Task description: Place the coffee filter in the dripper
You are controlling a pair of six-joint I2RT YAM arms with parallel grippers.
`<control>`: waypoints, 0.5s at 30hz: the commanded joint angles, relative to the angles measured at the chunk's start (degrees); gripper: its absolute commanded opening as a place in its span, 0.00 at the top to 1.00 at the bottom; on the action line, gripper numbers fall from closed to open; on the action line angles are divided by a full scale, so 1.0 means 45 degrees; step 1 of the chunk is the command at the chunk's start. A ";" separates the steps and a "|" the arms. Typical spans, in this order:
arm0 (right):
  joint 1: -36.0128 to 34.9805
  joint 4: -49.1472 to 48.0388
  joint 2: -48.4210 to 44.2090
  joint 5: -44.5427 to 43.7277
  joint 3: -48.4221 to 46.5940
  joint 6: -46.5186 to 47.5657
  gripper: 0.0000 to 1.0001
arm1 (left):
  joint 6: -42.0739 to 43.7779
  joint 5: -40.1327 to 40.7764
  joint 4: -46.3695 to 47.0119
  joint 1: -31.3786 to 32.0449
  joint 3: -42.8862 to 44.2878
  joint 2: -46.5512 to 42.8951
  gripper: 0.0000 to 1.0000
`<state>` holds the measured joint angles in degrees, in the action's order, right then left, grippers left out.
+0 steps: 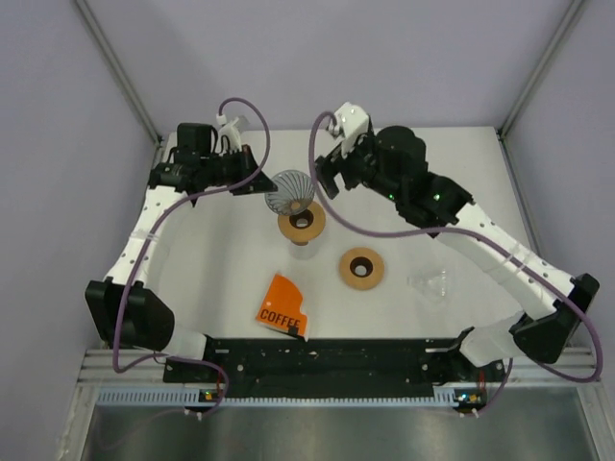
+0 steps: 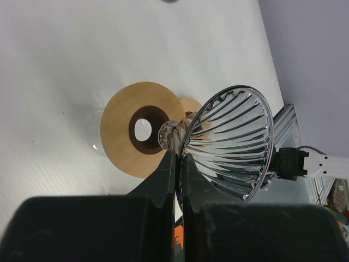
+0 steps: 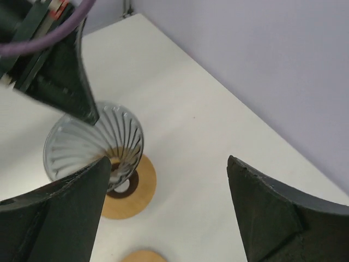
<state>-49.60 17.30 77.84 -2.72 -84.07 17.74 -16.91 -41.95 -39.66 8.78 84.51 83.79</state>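
My left gripper [image 1: 261, 182] is shut on the wall of a ribbed clear glass dripper cone [image 1: 288, 192], held tilted with its narrow end at a wooden ring [image 1: 301, 222] on a glass base. In the left wrist view the jaws [image 2: 178, 155] pinch the cone [image 2: 232, 144] at its wide rim, above the ring [image 2: 139, 128]. My right gripper [image 1: 332, 178] is open and empty just right of the cone; its view [image 3: 169, 159] shows the cone [image 3: 92, 142] and ring [image 3: 131, 188] below. An orange pack marked COFFEE [image 1: 282, 307] lies near the front edge. No loose filter shows.
A second wooden ring [image 1: 361, 269] lies on the table at centre right. A small clear glass piece [image 1: 432, 284] lies further right. Grey walls close the back and both sides. The arm bases stand at the near edge.
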 commanded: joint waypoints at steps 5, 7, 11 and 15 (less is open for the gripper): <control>0.0984 0.2464 0.2231 -0.0041 -0.2626 -0.5972 0.20 | -0.1633 0.0143 0.1760 -0.0016 -0.0868 -0.0845 1.00; 0.0965 0.2659 0.2505 0.0310 -0.2665 -0.6070 0.23 | -0.1751 0.0260 0.1898 -0.0017 -0.1006 -0.0944 1.00; 0.0984 0.2972 0.2954 0.0351 -0.2684 -0.6148 0.31 | -0.1828 0.0456 0.1996 -0.0017 -0.1182 -0.1022 1.00; 0.0965 0.2992 0.3287 0.0546 -0.2684 -0.6207 0.48 | -0.2102 0.0300 0.2387 -0.0016 -0.1436 -0.0925 1.00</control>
<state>-44.88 30.89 92.42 -1.58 -94.52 -8.12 -24.16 -39.62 -34.48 8.78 78.83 81.60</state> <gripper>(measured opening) 0.569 0.043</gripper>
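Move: The ribbed clear cone that the right hand goes for, already pinched by its rim in the left fingers, lies about 2 cm ahead of the right hand, 7 cm to its left and 9 cm lower; from the left hand its middle is some 3 cm right, 2 cm back and slightly below. Counted from the right hand, the wooden collar on the glass pitcher is about 3 cm ahead, 5 cm left and 24 cm down, and the second wooden collar on the table roughly 3 cm back, 8 cm right and 34 cm down. Forward first, some 3.5 cm with a slight rise, then down about 10 cm and a little left, the right hand comes in on the near-right part of the cone's rim, tipping its fingers down some 30 degrees, turning slightly clockwise and partly closing from wide open. The left hand keeps its pinch on the rim and sinks barely 1.5 cm. ##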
